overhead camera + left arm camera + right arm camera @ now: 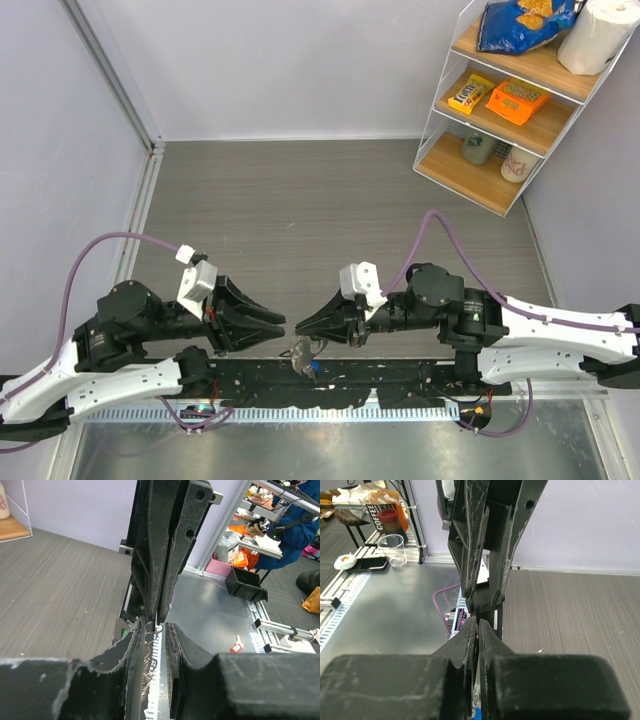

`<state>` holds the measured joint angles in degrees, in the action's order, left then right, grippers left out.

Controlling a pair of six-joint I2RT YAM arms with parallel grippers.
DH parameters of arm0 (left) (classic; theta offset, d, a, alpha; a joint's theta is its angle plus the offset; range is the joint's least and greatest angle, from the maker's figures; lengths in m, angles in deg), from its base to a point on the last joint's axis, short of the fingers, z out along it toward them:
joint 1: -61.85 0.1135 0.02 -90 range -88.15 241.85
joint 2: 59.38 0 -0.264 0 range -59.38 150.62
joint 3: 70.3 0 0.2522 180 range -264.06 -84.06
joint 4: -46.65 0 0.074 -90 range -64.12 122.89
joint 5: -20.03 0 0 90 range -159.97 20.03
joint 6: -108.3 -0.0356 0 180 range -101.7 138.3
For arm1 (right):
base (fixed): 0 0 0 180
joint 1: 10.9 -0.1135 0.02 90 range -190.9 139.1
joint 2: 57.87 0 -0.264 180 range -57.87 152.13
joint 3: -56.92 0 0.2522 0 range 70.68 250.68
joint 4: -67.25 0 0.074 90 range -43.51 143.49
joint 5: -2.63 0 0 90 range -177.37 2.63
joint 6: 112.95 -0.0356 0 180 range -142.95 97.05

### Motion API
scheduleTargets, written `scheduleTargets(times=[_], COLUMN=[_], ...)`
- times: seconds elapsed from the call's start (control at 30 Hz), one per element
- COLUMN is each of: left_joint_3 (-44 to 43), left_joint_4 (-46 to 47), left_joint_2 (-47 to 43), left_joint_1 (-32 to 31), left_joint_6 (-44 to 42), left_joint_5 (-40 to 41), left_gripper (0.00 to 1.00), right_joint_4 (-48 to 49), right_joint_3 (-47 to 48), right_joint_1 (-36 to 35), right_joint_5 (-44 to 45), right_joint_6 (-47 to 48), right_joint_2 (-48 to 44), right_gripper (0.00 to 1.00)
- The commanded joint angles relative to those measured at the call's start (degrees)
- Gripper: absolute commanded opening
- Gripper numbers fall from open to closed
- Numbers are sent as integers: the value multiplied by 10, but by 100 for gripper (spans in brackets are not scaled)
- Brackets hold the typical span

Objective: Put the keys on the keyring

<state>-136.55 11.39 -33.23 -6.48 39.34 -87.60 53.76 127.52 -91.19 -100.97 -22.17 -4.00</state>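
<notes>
My right gripper [300, 326] is shut at its tips on the thin keyring, and the bunch of keys [303, 353] hangs under it, with a blue head [315, 368] lowest. My left gripper [281, 328] faces it tip to tip, its jaws a small way apart with nothing between them. In the left wrist view the left gripper [154, 621] shows that gap. The keyring's wire coils [146, 666] show through the gap, and a green key head [124, 632] lies just outside its left finger. In the right wrist view the right gripper [476, 622] is pressed together on a thin sliver, with blue [481, 715] below.
A black rail [400, 375] runs along the near table edge under both grippers. A wire shelf rack [510, 100] with snacks stands at the far right. A red-tagged key [236, 646] lies on the metal bench beyond the rail, near a black bin [245, 585].
</notes>
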Motion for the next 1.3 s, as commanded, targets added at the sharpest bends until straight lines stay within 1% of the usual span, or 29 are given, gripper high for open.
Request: scheduleTargets(times=[0.0, 0.17, 0.3, 0.43, 0.8, 0.83, 0.87, 0.9, 1.13, 1.27], left_joint_3=[-10, -7, -3, -4, -2, -1, 1, 3, 19, 17], left_joint_4=[1, -11, -11, -1, 47, 51, 58, 68, 145, 172], left_joint_2=[5, 12, 16, 28, 72, 74, 77, 78, 91, 104], left_joint_1=[0, 0, 0, 1, 0, 1, 1, 0, 0, 1], left_joint_6=[4, -6, -14, -14, -16, -17, -17, -15, 5, 17], left_joint_5=[9, 14, 9, -17, -118, -129, -137, -143, -186, -209], left_gripper=[28, 29, 34, 41, 52, 55, 59, 60, 65, 67], right_joint_4=[32, 12, -28, -75, -161, -173, -179, -188, -220, -234], right_joint_3=[3, 12, 30, 49, 100, 108, 112, 119, 143, 155], right_joint_1=[-3, -3, -3, -3, -3, -3, -3, -3, -3, -3], right_joint_5=[9, 1, -19, -50, -117, -122, -127, -135, -157, -164], right_joint_6=[-7, -7, -6, -3, 6, 8, 10, 12, 22, 27], right_joint_2=[-24, -30, -27, -24, -22, -20, -19, -17, -4, 3], right_gripper=[5, 5, 5, 5, 5, 5, 5, 5, 5, 5])
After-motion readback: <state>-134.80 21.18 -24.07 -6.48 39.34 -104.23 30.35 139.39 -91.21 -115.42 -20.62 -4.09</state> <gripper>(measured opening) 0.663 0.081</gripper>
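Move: The keyring is in my right fingertips, about 3 cm to the right of my left hand, nearly level with it and neither ahead nor back. The key bunch hangs from the ring, its middle some 4 cm below my right fingertips, so about 3 cm right of and 4 cm below my left hand. The grey tag hangs beside the bunch, roughly 1 cm farther forward, 5 cm right of and 3 cm below my left hand. I keep the keyring pinched in my shut right hand and carry it about 6 cm back and to the right, its fingers swinging some 15 degrees towards my base and dipping about 10. My left hand, empty, follows some 5 cm to the right and back beside the bunch, dipping 2 cm and recovering half, spreading its fingers from partly open to well open and turning about 15 degrees clockwise. ##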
